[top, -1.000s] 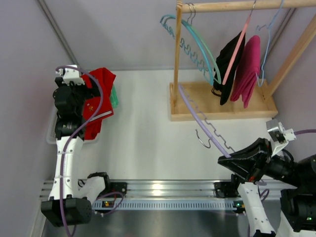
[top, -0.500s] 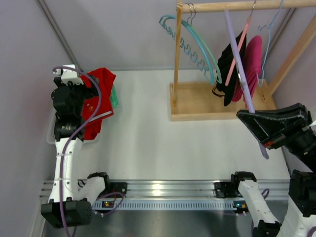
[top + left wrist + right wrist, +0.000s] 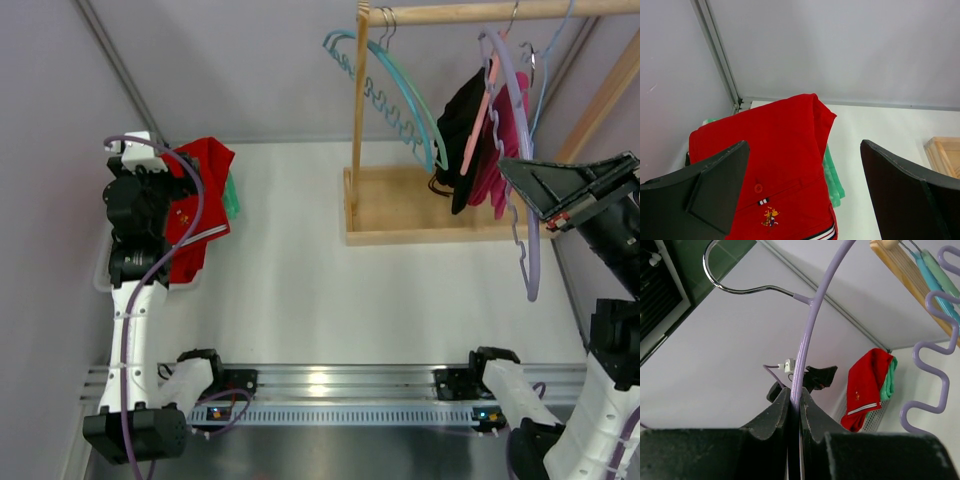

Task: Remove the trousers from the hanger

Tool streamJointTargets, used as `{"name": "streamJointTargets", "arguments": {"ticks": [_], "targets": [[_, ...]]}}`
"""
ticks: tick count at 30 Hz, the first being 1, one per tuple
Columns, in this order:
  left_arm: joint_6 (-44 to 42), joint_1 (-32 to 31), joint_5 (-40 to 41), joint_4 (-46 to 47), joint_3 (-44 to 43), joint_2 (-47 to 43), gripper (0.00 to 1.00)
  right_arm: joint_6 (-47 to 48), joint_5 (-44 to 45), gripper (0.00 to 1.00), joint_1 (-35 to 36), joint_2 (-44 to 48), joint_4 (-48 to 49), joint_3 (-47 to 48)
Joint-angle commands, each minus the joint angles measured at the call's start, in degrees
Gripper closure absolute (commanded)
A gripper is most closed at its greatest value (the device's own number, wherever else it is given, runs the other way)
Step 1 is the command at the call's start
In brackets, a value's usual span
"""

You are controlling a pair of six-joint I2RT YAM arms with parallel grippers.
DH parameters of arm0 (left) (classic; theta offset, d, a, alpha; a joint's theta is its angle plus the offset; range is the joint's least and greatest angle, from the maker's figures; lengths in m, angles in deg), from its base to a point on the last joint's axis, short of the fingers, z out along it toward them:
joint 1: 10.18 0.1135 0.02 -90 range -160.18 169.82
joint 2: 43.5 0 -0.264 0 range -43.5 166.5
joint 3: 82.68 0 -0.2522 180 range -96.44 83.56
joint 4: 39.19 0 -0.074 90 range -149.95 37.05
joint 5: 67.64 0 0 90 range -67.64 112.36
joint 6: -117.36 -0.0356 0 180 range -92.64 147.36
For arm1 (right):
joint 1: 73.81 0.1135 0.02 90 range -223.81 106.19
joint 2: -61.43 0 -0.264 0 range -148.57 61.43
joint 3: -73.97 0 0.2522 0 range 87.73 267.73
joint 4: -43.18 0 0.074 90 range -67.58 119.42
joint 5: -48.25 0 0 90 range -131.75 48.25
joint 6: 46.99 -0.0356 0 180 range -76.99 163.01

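The red trousers (image 3: 200, 200) lie draped over the rim of a white basket (image 3: 105, 280) at the far left, with a button, a small logo and a striped hem (image 3: 775, 150). My left gripper (image 3: 160, 200) hovers just above them, open, with nothing between its fingers (image 3: 805, 190). My right gripper (image 3: 515, 175) is shut on a bare lavender hanger (image 3: 535, 265), raised beside the rack's right end. In the right wrist view the jaws (image 3: 795, 397) pinch the hanger's arm (image 3: 807, 335), its metal hook above.
A wooden rack with a top rail (image 3: 440, 12) and a base (image 3: 400, 210) stands at the back right. On it hang a teal hanger (image 3: 400, 90), a black garment (image 3: 462, 130), a magenta garment (image 3: 500, 140) and a blue hanger (image 3: 545, 70). A green garment (image 3: 832, 180) lies under the trousers.
My right arm has swung the lavender hanger from low over the table up and right, close to the rack's rail. The left arm has stayed still and open.
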Motion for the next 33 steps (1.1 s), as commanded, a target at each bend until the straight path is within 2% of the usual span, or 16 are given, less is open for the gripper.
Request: {"name": "streamJointTargets", "arguments": {"ticks": [1, 12, 17, 20, 33], "targets": [[1.4, 0.2, -0.3, 1.2, -2.3, -0.1, 0.01, -3.2, 2.6, 1.00, -0.8, -0.9, -4.7, 2.5], [1.6, 0.2, 0.4, 0.9, -2.7, 0.3, 0.01, -7.8, -0.6, 1.00, -1.3, -8.4, 4.1, 1.3], [1.5, 0.2, 0.9, 0.9, -2.4, 0.5, 0.01, -8.2, 0.8, 1.00, -1.0, -11.1, 3.3, 2.3], [2.4, 0.2, 0.8, 0.9, -2.4, 0.9, 0.01, -8.4, 2.3, 1.00, 0.1, -12.7, 3.2, 1.5], [2.5, 0.2, 1.9, 0.4, -1.3, -0.3, 0.01, -11.0, 2.8, 1.00, 8.0, -25.2, 18.0, 1.5]]}}
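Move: The right hand holds the empty purple hanger; the free stretch of rail lies about 28 cm ahead, 5 cm to its left and 5 cm above. The pink hanger hangs some 25 cm straight ahead and 8 cm lower than the hand; the green hangers are about 26 cm ahead, 20 cm left and 5 cm lower. From the left hand, that stretch is roughly 8 cm ahead, 52 cm right, 25 cm up. The right hand carries the pinched purple hanger some 17 cm forward towards the rail, tipping down about 20 degrees. ##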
